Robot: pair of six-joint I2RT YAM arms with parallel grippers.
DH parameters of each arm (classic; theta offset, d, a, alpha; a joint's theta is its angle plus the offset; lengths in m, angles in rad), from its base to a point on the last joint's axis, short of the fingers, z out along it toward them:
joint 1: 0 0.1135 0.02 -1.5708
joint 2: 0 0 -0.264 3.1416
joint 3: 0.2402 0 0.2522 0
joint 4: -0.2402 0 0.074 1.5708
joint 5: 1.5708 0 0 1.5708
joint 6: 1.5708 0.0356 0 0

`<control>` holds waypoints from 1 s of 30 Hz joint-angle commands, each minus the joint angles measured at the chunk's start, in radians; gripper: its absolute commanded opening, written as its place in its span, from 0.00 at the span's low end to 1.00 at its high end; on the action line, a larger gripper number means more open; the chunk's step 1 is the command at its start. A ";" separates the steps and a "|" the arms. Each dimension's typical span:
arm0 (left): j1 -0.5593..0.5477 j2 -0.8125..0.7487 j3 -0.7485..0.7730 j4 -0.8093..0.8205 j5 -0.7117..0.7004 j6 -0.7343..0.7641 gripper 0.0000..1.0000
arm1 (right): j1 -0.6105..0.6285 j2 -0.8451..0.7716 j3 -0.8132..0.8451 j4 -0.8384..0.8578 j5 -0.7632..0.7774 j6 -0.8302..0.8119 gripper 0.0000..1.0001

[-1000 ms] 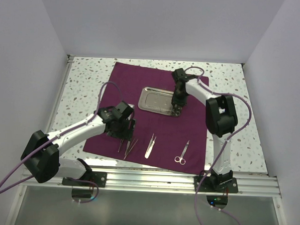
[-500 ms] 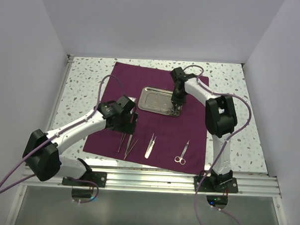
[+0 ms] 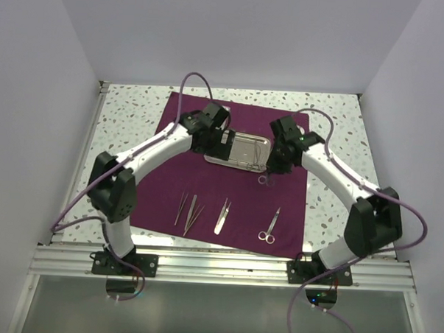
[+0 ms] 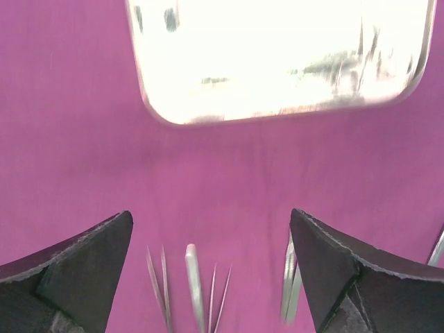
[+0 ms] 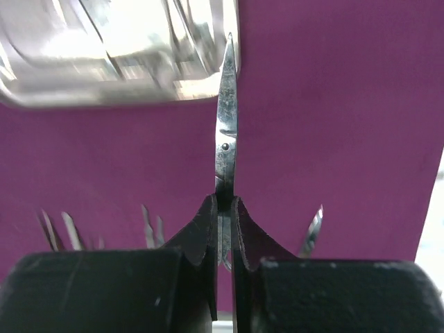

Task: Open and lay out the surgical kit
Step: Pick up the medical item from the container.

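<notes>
The maroon cloth wrap (image 3: 156, 200) of the surgical kit lies spread flat, with the steel tray (image 3: 245, 147) on its far half. My right gripper (image 3: 269, 171) hovers at the tray's near right corner, shut on a pair of scissors (image 5: 225, 139) whose blades point past the tray (image 5: 118, 48). My left gripper (image 3: 224, 141) is over the tray's left end, open and empty. In the left wrist view its fingers (image 4: 83, 263) stand wide above cloth, tray (image 4: 277, 55) ahead. Tweezers (image 3: 181, 209), forceps (image 3: 193, 214), more tweezers (image 3: 223, 216) and small scissors (image 3: 269, 227) lie in a row near the front.
The speckled table (image 3: 128, 118) shows around the cloth, enclosed by white walls on three sides. A metal rail (image 3: 225, 266) with both arm bases runs along the near edge. Purple cables loop above each arm.
My left arm swung from the front-left instruments up to the tray's left end and its jaws opened wide. My right gripper shut on scissors in the tray and drew them to its near right corner.
</notes>
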State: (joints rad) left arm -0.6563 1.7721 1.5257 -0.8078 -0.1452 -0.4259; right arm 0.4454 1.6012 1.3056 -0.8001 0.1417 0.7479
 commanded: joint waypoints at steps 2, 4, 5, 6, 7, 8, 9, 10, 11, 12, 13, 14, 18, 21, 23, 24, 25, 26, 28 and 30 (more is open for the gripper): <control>0.047 0.183 0.244 0.021 0.015 0.056 1.00 | 0.076 -0.156 -0.285 0.012 -0.057 0.112 0.00; 0.066 0.239 0.312 0.016 0.039 0.059 1.00 | 0.108 -0.201 -0.368 0.035 -0.094 0.151 0.00; 0.070 0.291 0.376 0.018 0.048 0.061 0.99 | 0.118 -0.239 -0.432 0.044 -0.108 0.178 0.00; 0.073 0.317 0.407 0.010 0.056 0.062 0.99 | 0.127 -0.253 -0.457 0.056 -0.125 0.188 0.00; 0.075 0.344 0.441 0.004 0.070 0.064 0.98 | 0.127 -0.260 -0.476 0.050 -0.139 0.194 0.00; 0.075 0.395 0.497 -0.002 0.093 0.062 0.97 | 0.131 -0.271 -0.492 0.026 -0.139 0.194 0.00; 0.075 0.417 0.519 -0.002 0.093 0.059 0.96 | 0.131 -0.280 -0.500 0.025 -0.134 0.194 0.00; 0.073 0.453 0.554 -0.001 0.119 0.056 0.95 | 0.134 -0.291 -0.511 0.013 -0.136 0.192 0.00; 0.072 0.470 0.567 0.005 0.130 0.050 0.94 | 0.134 -0.302 -0.529 0.007 -0.137 0.192 0.00; 0.070 0.484 0.577 0.009 0.137 0.042 0.94 | 0.136 -0.323 -0.537 0.003 -0.139 0.191 0.17; 0.063 0.495 0.585 0.013 0.141 0.039 0.93 | 0.136 -0.333 -0.543 0.002 -0.139 0.183 0.36; 0.058 0.515 0.597 0.022 0.141 0.032 0.93 | 0.134 -0.345 -0.546 -0.008 -0.139 0.182 0.54; 0.024 0.549 0.608 0.035 0.168 0.018 0.90 | 0.136 -0.394 -0.505 -0.111 -0.091 0.163 0.87; 0.000 0.561 0.597 0.033 0.148 0.003 0.84 | 0.136 -0.428 -0.453 -0.166 -0.048 0.143 0.87; -0.006 0.556 0.568 0.036 0.085 -0.002 0.77 | 0.134 -0.440 -0.411 -0.191 -0.033 0.130 0.87; -0.009 0.555 0.558 0.036 0.069 -0.007 0.74 | 0.136 -0.440 -0.399 -0.211 -0.022 0.125 0.87; -0.008 0.552 0.541 0.035 0.043 -0.008 0.70 | 0.134 -0.440 -0.385 -0.220 -0.013 0.114 0.87; -0.008 0.550 0.530 0.030 0.030 -0.008 0.64 | 0.134 -0.439 -0.361 -0.228 -0.005 0.110 0.87; -0.008 0.538 0.489 0.032 0.015 -0.005 0.59 | 0.134 -0.431 -0.341 -0.244 0.016 0.093 0.87; -0.012 0.526 0.449 0.053 0.013 -0.002 0.53 | 0.136 -0.416 -0.315 -0.255 0.030 0.085 0.86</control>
State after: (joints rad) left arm -0.6773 2.3409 2.0270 -0.7788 -0.0830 -0.4278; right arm 0.5770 1.1835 0.9360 -0.9955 0.1139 0.8639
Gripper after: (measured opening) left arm 0.549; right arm 0.865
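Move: The medical item, a slim ridged instrument in the tray, lies about 12 cm ahead of the open left hand, 9 cm right and 11 cm below; the tray's clamp is some 10 cm right of the item and 2 cm nearer. The scissors already laid out are about 14 cm back from the right hand, 1 cm right, 11 cm below. At that same level the two scalpels are 12 cm back and 17 cm left, the tray's middle 12 cm ahead and 14 cm left. The scissors still gripped by the right hand are carried back some 16 cm and down about 9 towards the laid-out pair; the fingers then open wide, let go, and rise clear by about 7 cm. Meanwhile the medical item draws the left hand: a swing forward over the tray, veering right, then back a little and down towards its near end, fingers narrowing to about half open around it. ##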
